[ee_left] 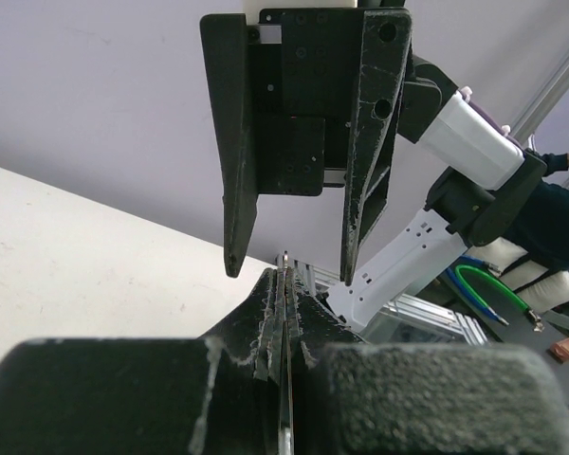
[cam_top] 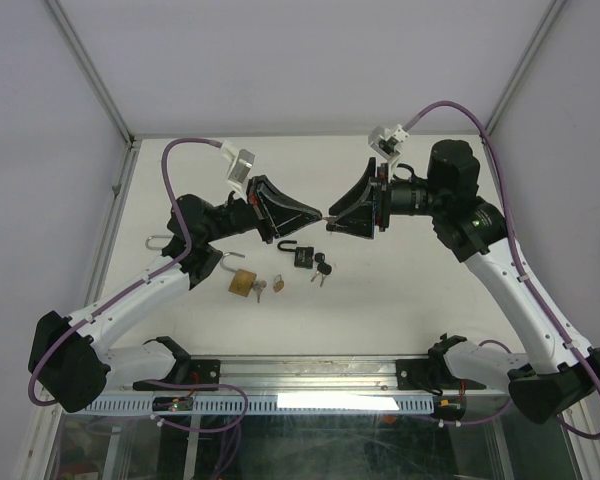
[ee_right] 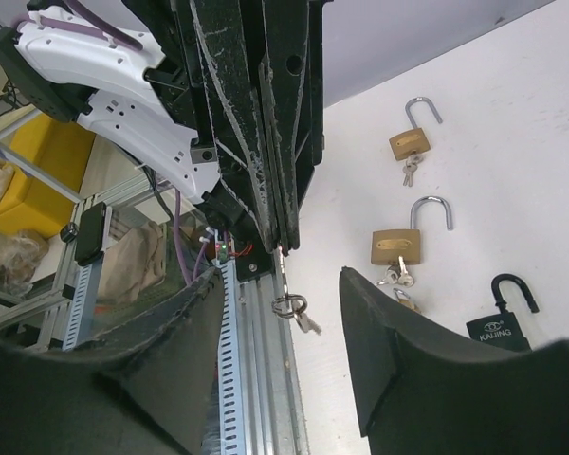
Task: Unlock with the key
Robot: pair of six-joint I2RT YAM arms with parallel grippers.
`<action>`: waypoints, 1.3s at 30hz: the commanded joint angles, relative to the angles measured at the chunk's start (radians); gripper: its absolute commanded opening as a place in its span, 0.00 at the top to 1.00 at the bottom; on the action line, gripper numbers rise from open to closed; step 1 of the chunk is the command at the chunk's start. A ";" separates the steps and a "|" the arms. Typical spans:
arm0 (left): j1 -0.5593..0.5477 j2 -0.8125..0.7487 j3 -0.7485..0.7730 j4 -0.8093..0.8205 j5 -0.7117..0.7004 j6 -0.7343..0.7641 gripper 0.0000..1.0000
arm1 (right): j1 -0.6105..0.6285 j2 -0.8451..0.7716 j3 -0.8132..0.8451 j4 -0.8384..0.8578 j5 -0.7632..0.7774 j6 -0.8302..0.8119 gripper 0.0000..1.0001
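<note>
A small silver key [ee_right: 283, 260] is pinched in the tips of my left gripper [ee_left: 284, 277], which is shut on it. From the key hang a ring [ee_right: 290, 305] and a second key [ee_right: 306, 322]. My right gripper [ee_right: 280, 289] faces the left one tip to tip above the table, open, its fingers [ee_left: 237, 204] standing either side of the key without touching it. In the top view the two grippers, left [cam_top: 318, 216] and right [cam_top: 329, 221], meet at mid-table. Below them lie a black padlock [cam_top: 302, 256] and a brass padlock [cam_top: 242, 281], both with raised shackles.
A second brass padlock [ee_right: 410, 142] with keys lies farther off, and a small brass lock [cam_top: 278, 283] and black-headed keys [cam_top: 322, 267] sit beside the black padlock [ee_right: 501, 328]. A slotted aluminium rail [cam_top: 280, 385] runs along the near table edge. White walls enclose the table.
</note>
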 commanded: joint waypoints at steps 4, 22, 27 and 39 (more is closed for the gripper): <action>-0.008 -0.015 0.015 0.067 -0.020 -0.017 1.00 | -0.004 -0.016 -0.005 0.099 0.003 0.034 0.62; -0.011 -0.015 0.012 0.078 -0.020 -0.018 1.00 | -0.004 -0.019 -0.023 0.124 0.004 0.062 0.97; -0.011 -0.009 0.004 0.076 -0.029 -0.033 1.00 | -0.004 -0.029 -0.014 0.114 0.012 0.064 1.00; -0.010 -0.005 -0.023 0.064 -0.020 0.014 0.99 | -0.004 -0.046 0.033 -0.023 0.061 0.016 1.00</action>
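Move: Between the right hand's half-open fingers lies the bow-and-ring end of the silver key, the key's middle about 2 cm to this hand's left and level with it. About 37 cm lower on the table, the black padlock sits some 16 cm ahead and 7 cm left, the black keys roughly 13 cm ahead and 2 cm left, and the small brass padlock 9 cm ahead and 13 cm left. From the left hand, still gripping the key, its middle is 2 cm to the right and 1 cm up. Closing on the bow-and-ring end of the key, the right fingers narrow a little, ease apart slightly, then shut fully and pinch it right up against the left fingertips. The right hand itself stays in place to within about half a centimetre, turning only a degree or two, while the left hand holds still and keeps its shut grip on the other end. ##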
